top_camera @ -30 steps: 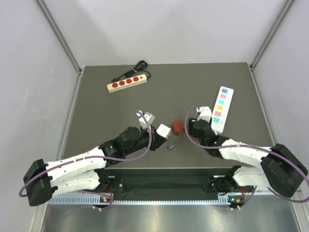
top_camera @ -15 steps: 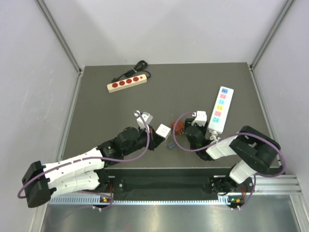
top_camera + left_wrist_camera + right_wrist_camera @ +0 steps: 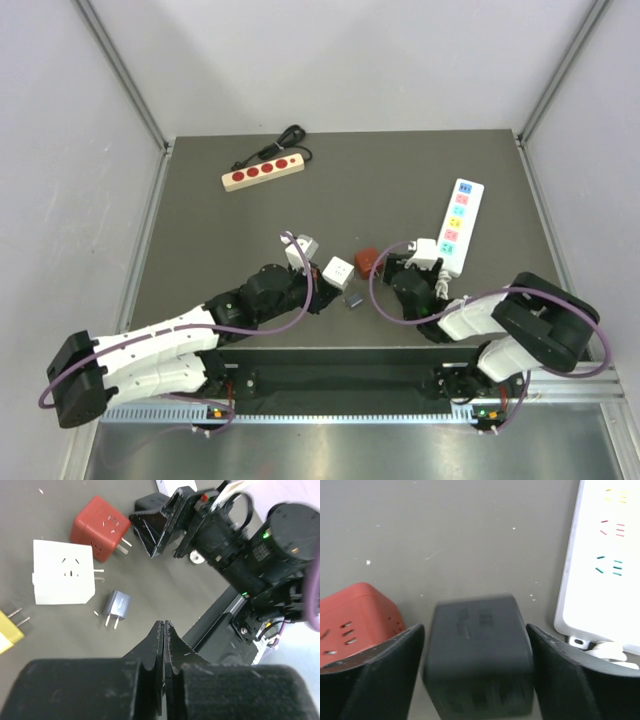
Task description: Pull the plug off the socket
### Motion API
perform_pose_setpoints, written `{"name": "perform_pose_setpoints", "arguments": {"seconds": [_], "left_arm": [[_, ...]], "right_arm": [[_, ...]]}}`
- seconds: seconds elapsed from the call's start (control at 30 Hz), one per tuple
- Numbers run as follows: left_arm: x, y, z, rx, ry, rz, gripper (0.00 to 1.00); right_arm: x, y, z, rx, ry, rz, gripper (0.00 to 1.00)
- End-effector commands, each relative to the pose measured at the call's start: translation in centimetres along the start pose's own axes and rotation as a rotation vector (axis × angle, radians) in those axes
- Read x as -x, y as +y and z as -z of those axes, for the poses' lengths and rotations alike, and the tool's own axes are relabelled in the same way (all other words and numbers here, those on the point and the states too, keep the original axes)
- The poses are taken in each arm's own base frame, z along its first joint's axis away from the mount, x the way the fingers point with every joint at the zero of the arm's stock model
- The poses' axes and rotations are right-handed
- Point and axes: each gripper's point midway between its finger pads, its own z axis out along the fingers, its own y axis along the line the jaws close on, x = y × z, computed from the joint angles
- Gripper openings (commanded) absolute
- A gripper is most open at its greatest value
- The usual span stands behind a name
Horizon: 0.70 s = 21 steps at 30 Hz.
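Observation:
A black cube plug point(image 3: 477, 650) stands on the table between the fingers of my right gripper point(image 3: 474, 630). The jaws are open, with a narrow gap on each side of the cube, and the cube looks blurred. It is apart from the white power strip point(image 3: 607, 555), which lies just to its right. From above, my right gripper point(image 3: 386, 268) sits between the red cube socket point(image 3: 367, 260) and the strip point(image 3: 458, 226). My left gripper point(image 3: 164, 624) is shut and empty, hovering near a small blue-grey plug point(image 3: 115, 605) and a white cube socket point(image 3: 63, 572).
The red cube point(image 3: 357, 617) touches the outside of my right gripper's left finger. A wooden strip with red sockets point(image 3: 262, 172) and its black cord lie at the back, left of centre. A yellow plug point(image 3: 7, 630) shows at the left wrist view's edge.
My right gripper's jaws have spread wider, letting go of the black cube. The right wrist has shifted slightly down. The left arm has barely moved.

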Motion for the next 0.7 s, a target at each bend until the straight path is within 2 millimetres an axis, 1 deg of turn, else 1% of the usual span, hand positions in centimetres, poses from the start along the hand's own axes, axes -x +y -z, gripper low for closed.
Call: {"name": "perform_pose_setpoints", "arguments": {"seconds": [0.0,0.03,0.07,0.1,0.17,0.2,0.23,0.27,0.3,0.37,0.4,0.47,0.5,0.53,0.57,0.67], "left_arm": [[0.4,-1.0,-0.4,-0.045,-0.011,0.014,0.00],[0.5,-1.1,-0.4,-0.049,-0.010,0.015,0.00],[0.3,-1.2,-0.4,-0.051,-0.004,0.017,0.00],[0.3,-1.2,-0.4,-0.053,-0.003,0.020,0.00],[0.5,-1.4,-0.3,-0.060,-0.008,0.025,0.00],[0.6,-1.4,-0.2,-0.060,-0.011,0.027,0.00],[0.6,-1.4,-0.1,-0.059,-0.012,0.028,0.00],[0.6,-1.4,-0.1,-0.058,-0.013,0.030,0.00],[0.5,-1.3,0.1,-0.055,-0.011,0.031,0.00],[0.5,-1.1,0.1,-0.051,-0.016,0.032,0.00],[0.4,-1.1,0.2,-0.051,-0.014,0.034,0.00],[0.4,-1.1,0.2,-0.050,-0.012,0.038,0.00],[0.3,-1.0,0.1,-0.050,-0.009,0.039,0.00],[0.1,-1.0,0.0,-0.049,-0.006,0.042,0.00],[0.0,-1.0,0.0,-0.050,-0.002,0.043,0.00],[-0.4,-0.7,-0.3,-0.040,0.007,0.057,0.00]], "right_arm": [[1.6,1.9,0.6,0.072,-0.009,-0.036,0.84],[1.7,2.0,0.7,0.075,-0.005,-0.037,0.87],[1.8,2.0,0.7,0.075,0.003,-0.024,0.89],[2.6,2.4,0.8,0.085,-0.008,-0.039,0.91],[2.8,2.8,1.1,0.110,0.007,-0.026,0.94],[3.6,3.4,1.2,0.131,0.001,-0.038,0.94],[3.9,3.6,1.3,0.141,0.001,-0.043,0.95],[3.7,3.4,1.4,0.135,0.015,-0.034,0.94],[4.2,3.5,1.6,0.140,0.011,-0.047,0.94],[4.2,3.3,1.8,0.136,0.024,-0.032,0.95],[4.8,3.6,1.9,0.145,0.020,-0.036,0.96],[4.5,3.4,2.0,0.137,0.043,-0.002,0.97],[5.0,3.7,1.9,0.136,0.044,-0.002,0.98],[5.0,3.8,1.9,0.140,0.055,0.005,0.99],[4.5,3.8,2.0,0.139,0.078,0.027,0.99],[4.5,4.5,2.1,0.159,0.112,0.028,1.00]]}}
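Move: The black plug sits right between the right gripper's opening fingers, its middle about 1 cm below the hand point. From that hand the red plug lies about 8 cm to the left and 3 cm ahead, and the white plug some 15 cm left and 1 cm ahead. The white power strip's middle is about 12 cm right and 12 cm ahead. From the left gripper the black plug lies roughly 10 cm ahead, 14 cm right and 14 cm below. Finish opening the right gripper to nearly full width so that its fingers come free of the black plug's sides, then lift away from it by about 4.5 cm. Slide some 2.5 cm to the left on the way up, on the red plug's side, and let the wrist turn slightly counter-clockwise. Keep the fingers pointing mostly forward. ##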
